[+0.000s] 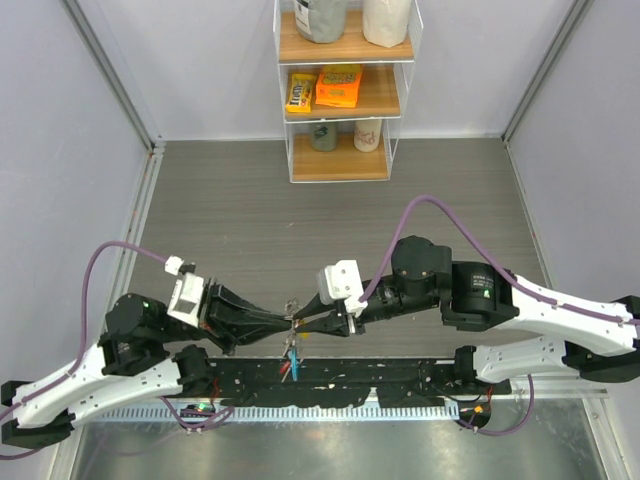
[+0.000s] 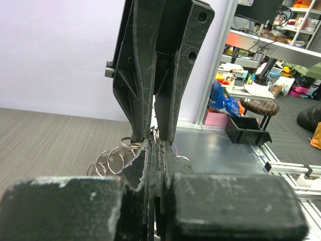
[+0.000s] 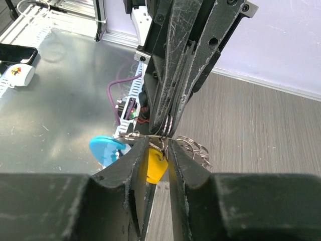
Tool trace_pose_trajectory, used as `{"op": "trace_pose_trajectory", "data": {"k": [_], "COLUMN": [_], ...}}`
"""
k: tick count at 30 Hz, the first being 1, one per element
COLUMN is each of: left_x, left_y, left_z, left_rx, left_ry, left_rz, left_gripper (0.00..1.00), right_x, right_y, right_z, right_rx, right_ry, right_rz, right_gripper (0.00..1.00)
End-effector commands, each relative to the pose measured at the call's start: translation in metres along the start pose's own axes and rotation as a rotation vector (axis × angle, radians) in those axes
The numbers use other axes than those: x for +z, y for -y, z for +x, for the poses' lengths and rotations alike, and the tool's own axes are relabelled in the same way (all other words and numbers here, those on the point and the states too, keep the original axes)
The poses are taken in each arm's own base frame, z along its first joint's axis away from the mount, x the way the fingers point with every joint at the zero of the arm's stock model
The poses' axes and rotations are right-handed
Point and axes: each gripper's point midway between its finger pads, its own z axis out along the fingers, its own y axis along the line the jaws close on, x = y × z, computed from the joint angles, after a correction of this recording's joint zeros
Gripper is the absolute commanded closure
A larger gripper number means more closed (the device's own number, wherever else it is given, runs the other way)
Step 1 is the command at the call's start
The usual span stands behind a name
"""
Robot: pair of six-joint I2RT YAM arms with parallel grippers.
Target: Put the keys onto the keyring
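Note:
My two grippers meet tip to tip over the table's near edge. The left gripper (image 1: pixel 288 322) (image 2: pixel 155 144) is shut on the thin silvery keyring wire (image 3: pixel 168 124). The right gripper (image 1: pixel 304 322) (image 3: pixel 159 143) faces it with its jaws a narrow gap apart. The yellow key head (image 3: pixel 156 163) sits in that gap, close against one finger. The blue crescent tag (image 3: pixel 105 149) hangs just below the tips. A bunch of small silver rings (image 3: pixel 193 147) (image 2: pixel 113 158) hangs beside them. Below the tips the keys (image 1: pixel 290 352) dangle, with a red one (image 1: pixel 285 370) among them.
A black rail (image 1: pixel 350 375) runs along the near edge, with a metal sheet (image 1: pixel 330 445) below it. A clear shelf unit (image 1: pixel 343 100) with snacks and cups stands at the back. Frame posts rise at both sides. A phone (image 3: pixel 17 52) lies on the metal sheet.

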Motion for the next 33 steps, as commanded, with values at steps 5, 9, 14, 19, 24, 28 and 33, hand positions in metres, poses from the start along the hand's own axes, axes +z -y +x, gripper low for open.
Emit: {"op": "trace_pose_trajectory", "data": {"k": [5, 9, 14, 19, 24, 28, 33], "left_x": [0.0, 0.0, 0.001, 0.001, -0.001, -0.005, -0.01], "left_y": [0.004, 0.004, 0.006, 0.009, 0.015, 0.018, 0.02], "left_z": [-0.025, -0.025, -0.024, -0.025, -0.022, -0.012, -0.005], "left_rx": [0.034, 0.033, 0.027, 0.024, 0.01, -0.025, -0.047], "left_ry": [0.101, 0.105, 0.106, 0.107, 0.074, -0.025, -0.126], "left_rz": [0.007, 0.01, 0.02, 0.039, 0.062, 0.058, 0.048], "left_gripper": [1.0, 1.0, 1.0, 1.0, 1.0, 0.79, 0.63], "right_x": [0.002, 0.004, 0.007, 0.007, 0.004, 0.001, 0.004], "right_y": [0.001, 0.001, 0.004, 0.01, 0.004, 0.003, -0.002], "right_z": [-0.035, -0.036, -0.037, -0.033, -0.03, -0.024, -0.01], "right_rx": [-0.012, -0.008, -0.001, -0.004, -0.002, 0.023, 0.098], "right_ry": [0.104, 0.106, 0.103, 0.086, 0.062, 0.014, -0.07], "right_rz": [-0.008, -0.01, 0.004, 0.044, 0.014, 0.01, -0.007], "right_gripper": [0.77, 0.78, 0.9, 0.94, 0.94, 0.94, 0.94]}}
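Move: My left fingers are already shut on a metal ring of the keyring, whose pinched part lies about 1 cm to that hand's right. It stands about 1 cm to my right hand's left, level with it, between the half-open right fingers. From my right hand, the yellow key hangs about 3 cm lower, 1 cm back and 1 cm left; the blue tag is roughly 6 cm back, 1 cm left and 4 cm down; the loose rings sit some 4 cm ahead and 1 cm left. I close my right fingers on the ring, easing that hand barely half a centimetre left and up with it, and keep squeezing as the hand then sinks about 1 cm. Only once the right pinch is made do I open my left fingers about a third and let go of the ring, drawing the left hand back about 1 cm. ##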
